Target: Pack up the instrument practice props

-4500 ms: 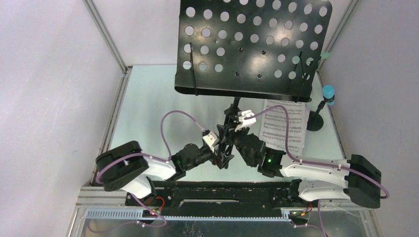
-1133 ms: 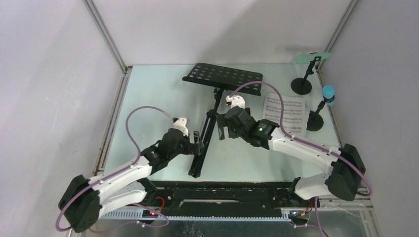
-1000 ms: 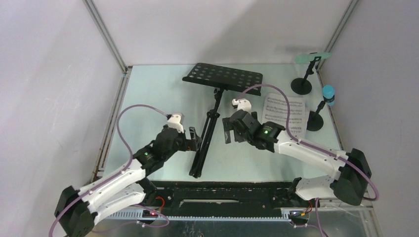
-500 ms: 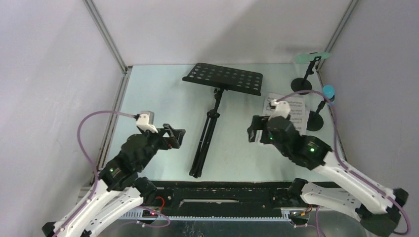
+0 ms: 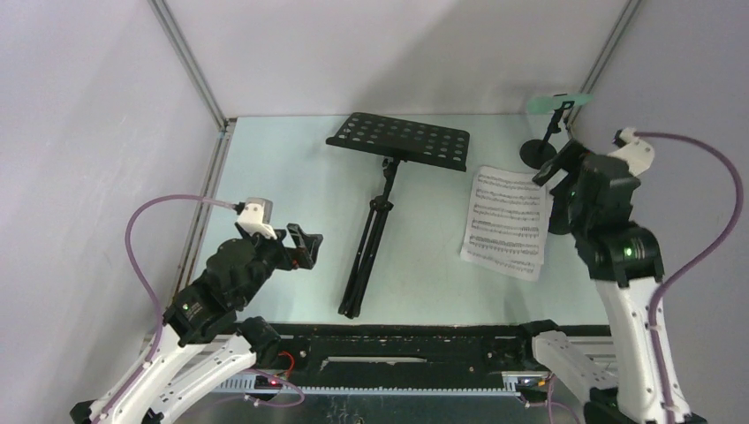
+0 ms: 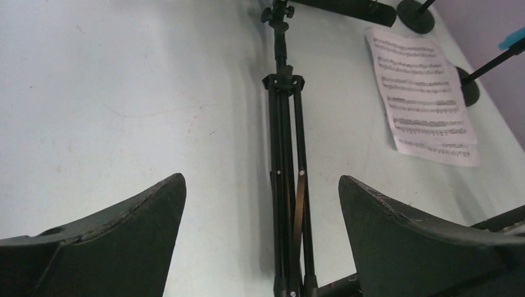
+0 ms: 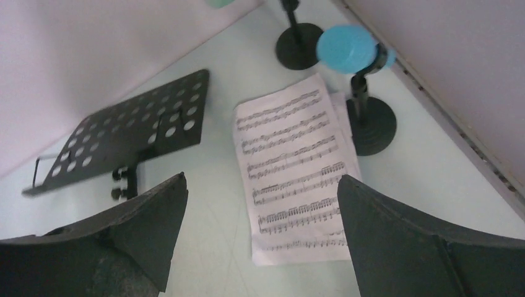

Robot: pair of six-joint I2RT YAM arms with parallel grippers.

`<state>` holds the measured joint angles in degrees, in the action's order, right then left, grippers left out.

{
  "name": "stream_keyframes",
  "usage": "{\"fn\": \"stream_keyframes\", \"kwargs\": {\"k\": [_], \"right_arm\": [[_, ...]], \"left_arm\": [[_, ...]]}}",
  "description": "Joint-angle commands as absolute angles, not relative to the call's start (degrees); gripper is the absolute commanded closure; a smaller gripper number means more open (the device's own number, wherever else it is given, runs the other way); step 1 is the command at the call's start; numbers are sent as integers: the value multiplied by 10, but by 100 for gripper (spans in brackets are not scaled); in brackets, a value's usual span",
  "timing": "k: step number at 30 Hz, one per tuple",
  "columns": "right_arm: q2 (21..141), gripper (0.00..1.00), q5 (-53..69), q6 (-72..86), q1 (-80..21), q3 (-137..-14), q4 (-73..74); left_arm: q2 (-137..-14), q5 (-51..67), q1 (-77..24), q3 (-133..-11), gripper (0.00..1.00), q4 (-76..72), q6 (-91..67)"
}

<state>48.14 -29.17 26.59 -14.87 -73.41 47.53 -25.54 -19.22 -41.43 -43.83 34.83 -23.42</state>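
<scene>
The black music rack lies flat on the table, its perforated desk (image 5: 397, 141) at the back and its folded tripod legs (image 5: 365, 261) pointing toward me. White sheet-music pages (image 5: 505, 212) lie to its right. The mint-green microphone (image 5: 558, 103) stands in a round-based holder (image 5: 536, 155) at the back right. The blue microphone (image 7: 348, 49) stands in its holder (image 7: 371, 125); my right arm hides it from above. My left gripper (image 5: 300, 247) hangs open left of the tripod legs (image 6: 286, 154). My right gripper (image 5: 556, 190) hangs open above the pages (image 7: 297, 167).
Grey walls with metal corner posts (image 5: 190, 66) close in the table (image 5: 274, 168) on three sides. The right wall (image 7: 446, 74) runs close beside the blue microphone's holder. The arms' base rail (image 5: 397, 349) lies along the near edge.
My right arm has swung right and back toward the blue microphone, uncovering the sheet music. My left arm has risen and moved left. Both grippers stay open, well off the rack.
</scene>
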Motion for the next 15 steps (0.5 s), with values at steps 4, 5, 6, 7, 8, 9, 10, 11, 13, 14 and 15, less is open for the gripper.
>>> {"fn": "stream_keyframes", "kwargs": {"k": [4,5,6,7,8,9,10,11,13,14,15], "right_arm": [[614,3,-174,283,9,-830,531],[628,3,-178,282,19,-839,529],[643,3,-180,279,27,-851,528],[657,3,-183,275,35,-863,529],[673,3,-186,272,42,-874,529],[688,3,-190,268,49,-884,529],[702,3,-196,265,54,-895,530],[719,3,-204,260,59,-903,529],[745,3,-224,246,66,-915,528],[759,3,-231,243,70,-923,529],[770,3,-236,240,75,-928,529]], "left_arm": [[-259,-219,-411,-430,0,364,-219],[-258,-219,-411,-430,0,364,-220],[-256,-220,-411,-429,0,363,-219],[-255,-221,-411,-429,0,363,-217],[-254,-222,-411,-429,0,362,-216],[-253,-222,-411,-429,0,362,-214],[-253,-218,-411,-429,0,362,-213],[-252,-212,-411,-428,0,360,-211],[-252,-197,-411,-426,0,354,-207],[-252,-192,-411,-425,0,351,-207],[-253,-188,-411,-424,0,350,-205]]}}
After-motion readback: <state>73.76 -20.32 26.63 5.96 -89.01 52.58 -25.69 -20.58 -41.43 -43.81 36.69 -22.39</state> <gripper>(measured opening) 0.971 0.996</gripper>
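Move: The blue microphone on its stand is about 16 cm ahead of the open right hand, some 15 cm to its right and 14 cm lower. The green microphone stands well beyond it, about 38 cm ahead, 12 cm right and 14 cm down. The sheet music lies flat on the table some 17 cm straight ahead and 33 cm below. From the left hand the blue microphone is about 22 cm ahead, 75 cm right and 8 cm lower. The right arm carries its empty hand forward and to the right, about 8 cm and 7 cm, sinking some 3 cm as it closes in on the blue microphone from the near, left side. On the way the wrist tips its fingers down by about 15 degrees and turns nearly as much clockwise, fingers staying wide open and still short of the microphone. ##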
